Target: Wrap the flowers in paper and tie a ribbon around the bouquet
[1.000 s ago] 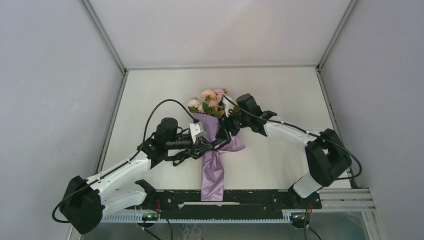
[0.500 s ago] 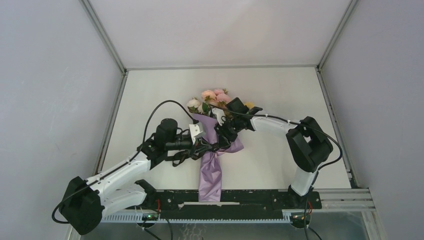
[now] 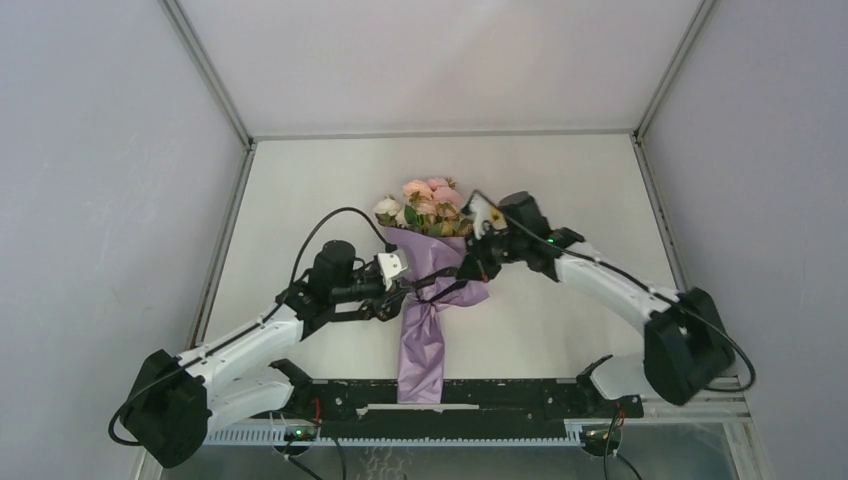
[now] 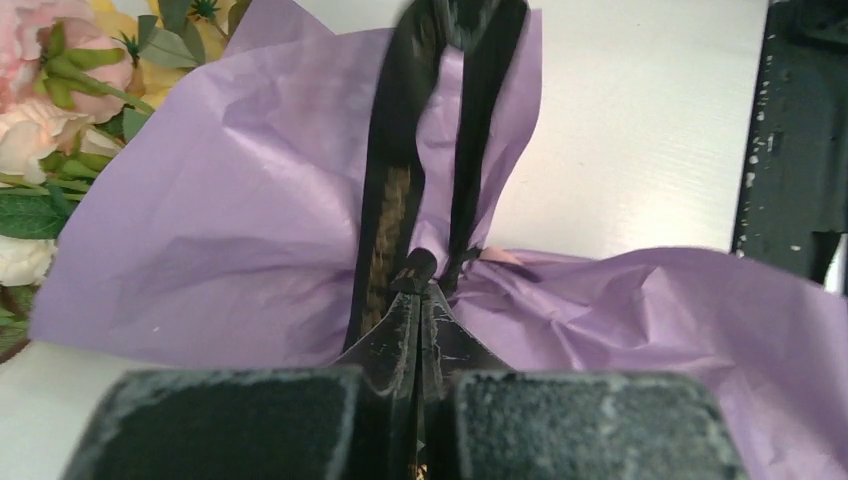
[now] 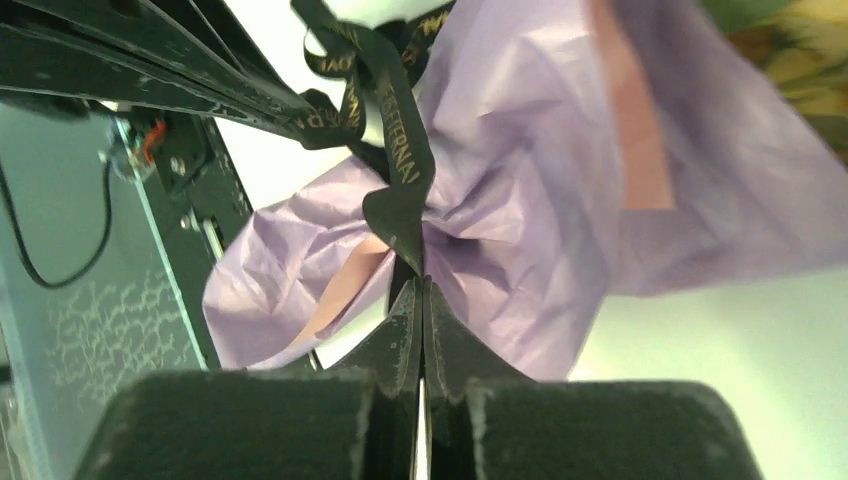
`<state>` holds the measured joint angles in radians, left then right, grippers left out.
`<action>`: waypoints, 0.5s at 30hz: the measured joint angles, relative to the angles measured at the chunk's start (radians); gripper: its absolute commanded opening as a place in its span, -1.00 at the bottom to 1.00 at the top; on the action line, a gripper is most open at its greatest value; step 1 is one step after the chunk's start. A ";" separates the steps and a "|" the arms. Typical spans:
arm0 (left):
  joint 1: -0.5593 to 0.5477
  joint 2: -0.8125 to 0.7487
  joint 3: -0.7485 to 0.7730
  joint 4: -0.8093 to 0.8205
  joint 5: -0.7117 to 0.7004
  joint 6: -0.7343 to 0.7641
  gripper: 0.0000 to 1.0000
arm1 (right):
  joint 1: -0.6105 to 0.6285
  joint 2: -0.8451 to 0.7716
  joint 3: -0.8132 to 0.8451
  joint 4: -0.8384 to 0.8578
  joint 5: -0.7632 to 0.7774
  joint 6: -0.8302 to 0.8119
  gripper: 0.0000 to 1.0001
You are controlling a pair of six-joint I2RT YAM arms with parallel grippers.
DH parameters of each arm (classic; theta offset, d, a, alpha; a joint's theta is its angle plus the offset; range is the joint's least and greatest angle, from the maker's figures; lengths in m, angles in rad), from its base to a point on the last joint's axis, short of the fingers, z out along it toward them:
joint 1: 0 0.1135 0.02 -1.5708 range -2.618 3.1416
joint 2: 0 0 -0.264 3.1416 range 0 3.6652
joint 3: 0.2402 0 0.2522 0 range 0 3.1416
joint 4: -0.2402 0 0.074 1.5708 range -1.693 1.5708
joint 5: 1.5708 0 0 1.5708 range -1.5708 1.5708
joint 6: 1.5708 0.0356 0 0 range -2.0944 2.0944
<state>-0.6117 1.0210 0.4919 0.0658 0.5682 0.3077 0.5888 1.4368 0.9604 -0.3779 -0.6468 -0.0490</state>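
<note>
The bouquet lies mid-table: pink, white and yellow flowers [image 3: 425, 203] at the far end of a lilac paper [image 3: 424, 335] cone pinched in at its waist. A black ribbon [image 3: 440, 284] with gold lettering runs round that waist. My left gripper [image 3: 404, 291] is just left of the waist, shut on one ribbon end [image 4: 418, 268]; two strands [image 4: 392, 160] rise over the paper [image 4: 240, 210]. My right gripper [image 3: 470, 268] is just right of the waist, shut on a loop of the ribbon in front of the paper [image 5: 520, 150]. The stems are hidden inside the paper.
A black rail [image 3: 500, 396] runs along the near edge by the arm bases. Grey enclosure walls and a metal frame [image 3: 225, 250] border the white table [image 3: 570, 180]. The cone's tail [image 3: 420, 378] reaches the rail.
My right gripper has shut on the ribbon at the waist and its arm has swung out to the right. The left gripper stays shut and has shifted slightly.
</note>
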 measured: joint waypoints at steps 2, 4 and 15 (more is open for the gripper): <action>0.003 0.006 0.000 0.002 -0.013 0.017 -1.00 | -0.062 -0.099 -0.083 0.101 -0.014 0.081 -1.00; 0.003 0.010 0.000 0.002 -0.018 0.031 -1.00 | -0.114 -0.185 -0.176 0.212 -0.021 0.171 -1.00; 0.003 0.040 0.000 0.016 -0.019 0.063 -1.00 | -0.266 -0.486 -0.511 0.509 0.172 0.616 -0.93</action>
<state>-0.6083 1.0607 0.4915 0.0818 0.5488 0.3710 0.3233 0.9508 0.4492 0.1310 -0.4747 0.5674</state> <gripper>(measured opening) 0.004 0.006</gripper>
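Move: Both shut hands hold the black ribbon. From the right hand, the knot at the paper's waist lies some 8 cm left, 5 cm back and 7 cm below; the pink flowers are about 16 cm ahead and 6 cm left, the yellow ones 12 cm ahead and 6 cm right. For the left hand, the knot is roughly 3 cm right, 3 cm back and 6 cm down, the paper tail's middle about 14 cm back and 3 cm right. Keeping the ribbon pinched, the right hand pulls it to the right, away from the left hand, by about 8 cm, with a little forward and upward travel; its wrist swings some 40 degrees clockwise as the fingertips tilt up. The left hand keeps its own grip on the ribbon and stays almost in place as the anchor, easing down by about 1 cm. ##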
